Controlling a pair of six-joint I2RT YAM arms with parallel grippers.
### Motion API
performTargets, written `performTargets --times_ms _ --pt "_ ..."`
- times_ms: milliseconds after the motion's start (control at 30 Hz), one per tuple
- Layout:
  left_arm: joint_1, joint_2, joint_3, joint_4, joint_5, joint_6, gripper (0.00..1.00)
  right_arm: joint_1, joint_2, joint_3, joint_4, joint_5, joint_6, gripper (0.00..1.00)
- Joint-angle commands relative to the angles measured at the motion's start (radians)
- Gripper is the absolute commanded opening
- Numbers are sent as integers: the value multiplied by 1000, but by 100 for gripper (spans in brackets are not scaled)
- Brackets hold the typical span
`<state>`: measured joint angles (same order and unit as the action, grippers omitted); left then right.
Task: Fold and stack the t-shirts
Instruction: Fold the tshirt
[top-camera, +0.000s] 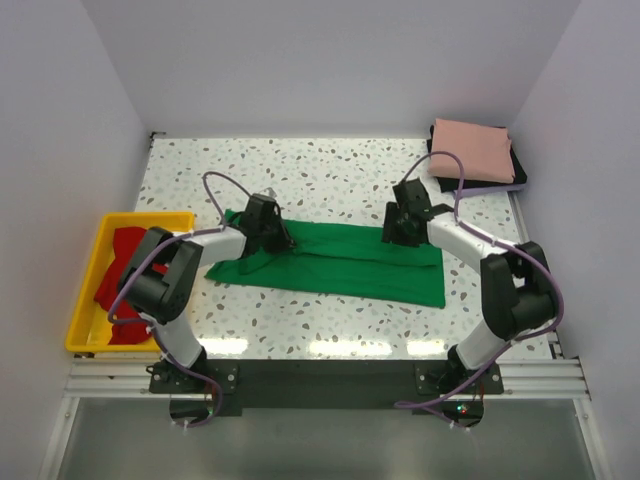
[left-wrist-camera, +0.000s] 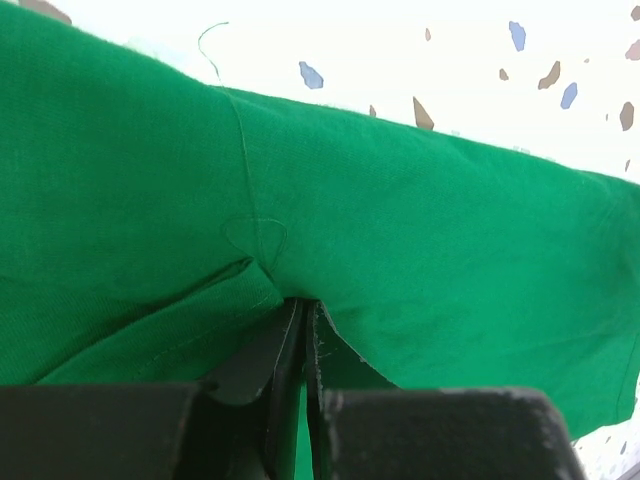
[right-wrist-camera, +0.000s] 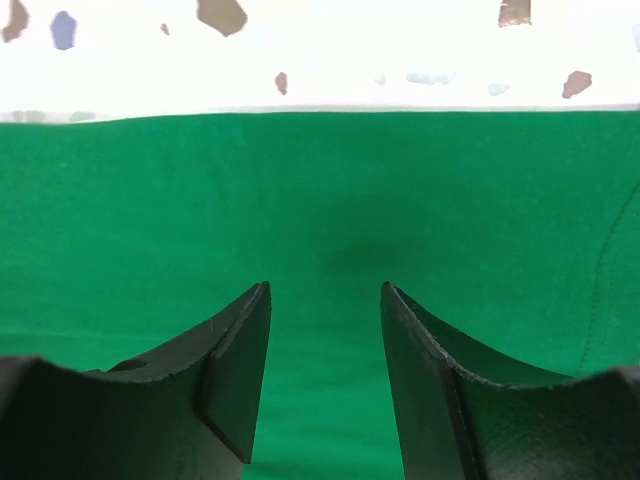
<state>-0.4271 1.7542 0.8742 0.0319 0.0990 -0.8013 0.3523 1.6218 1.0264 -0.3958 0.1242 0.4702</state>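
The bright green t-shirt (top-camera: 340, 265) lies flat as a long strip across the middle of the table. My left gripper (top-camera: 280, 240) is down on its left part, near the far edge. In the left wrist view that gripper (left-wrist-camera: 303, 308) is shut on a raised pinch of the green t-shirt (left-wrist-camera: 420, 220), beside a seam. My right gripper (top-camera: 393, 235) sits over the shirt's far edge on the right. In the right wrist view it (right-wrist-camera: 325, 290) stands open just above the green t-shirt (right-wrist-camera: 320, 190), holding nothing. A folded salmon pink t-shirt (top-camera: 472, 150) rests at the back right. A crumpled red t-shirt (top-camera: 125, 255) lies in the tray.
A yellow plastic tray (top-camera: 85, 295) stands at the table's left edge. A dark folded item (top-camera: 520, 172) lies under the pink shirt. White walls close in the table on the left, back and right.
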Motion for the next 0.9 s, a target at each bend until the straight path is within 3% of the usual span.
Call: performTargets --times_ms 0,333,533,733,867 --pt "-4 45 60 -73 -58 25 10 -1 23 -8 2 74 -2 52" --pt "7 159 224 -210 -96 77 9 1 39 -91 52 38 48 55" --pt "22 261 408 -291 -150 157 9 16 -3 -179 104 -47 108 55" --pt "27 350 568 -303 -154 237 9 132 -28 -301 228 -161 263 55" --pt "28 412 653 -274 -117 280 9 267 -23 -368 389 -215 477 55"
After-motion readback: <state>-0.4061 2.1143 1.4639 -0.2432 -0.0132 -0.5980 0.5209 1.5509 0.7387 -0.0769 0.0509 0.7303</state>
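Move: The green t-shirt, already a long strip, has its middle about 9 cm right of the left hand, 3 cm back, at fingertip level; its left end is some 16 cm left, straight across. From the right hand that middle is about 14 cm left, 4 cm back and 4 cm below, and the strip's right end 11 cm right, 7 cm back. The pink stack stands 18 cm right and 23 cm ahead of the right hand. The green t-shirt is swung by both hands: the left hand, its nearly shut fingers still on the cloth, drags it forward about 11 cm, level and gathering speed. The right hand first sinks about 4 cm onto the strip while easing back, then, half open, pushes the cloth left some 8 cm and farther back, rolling its left side up. ##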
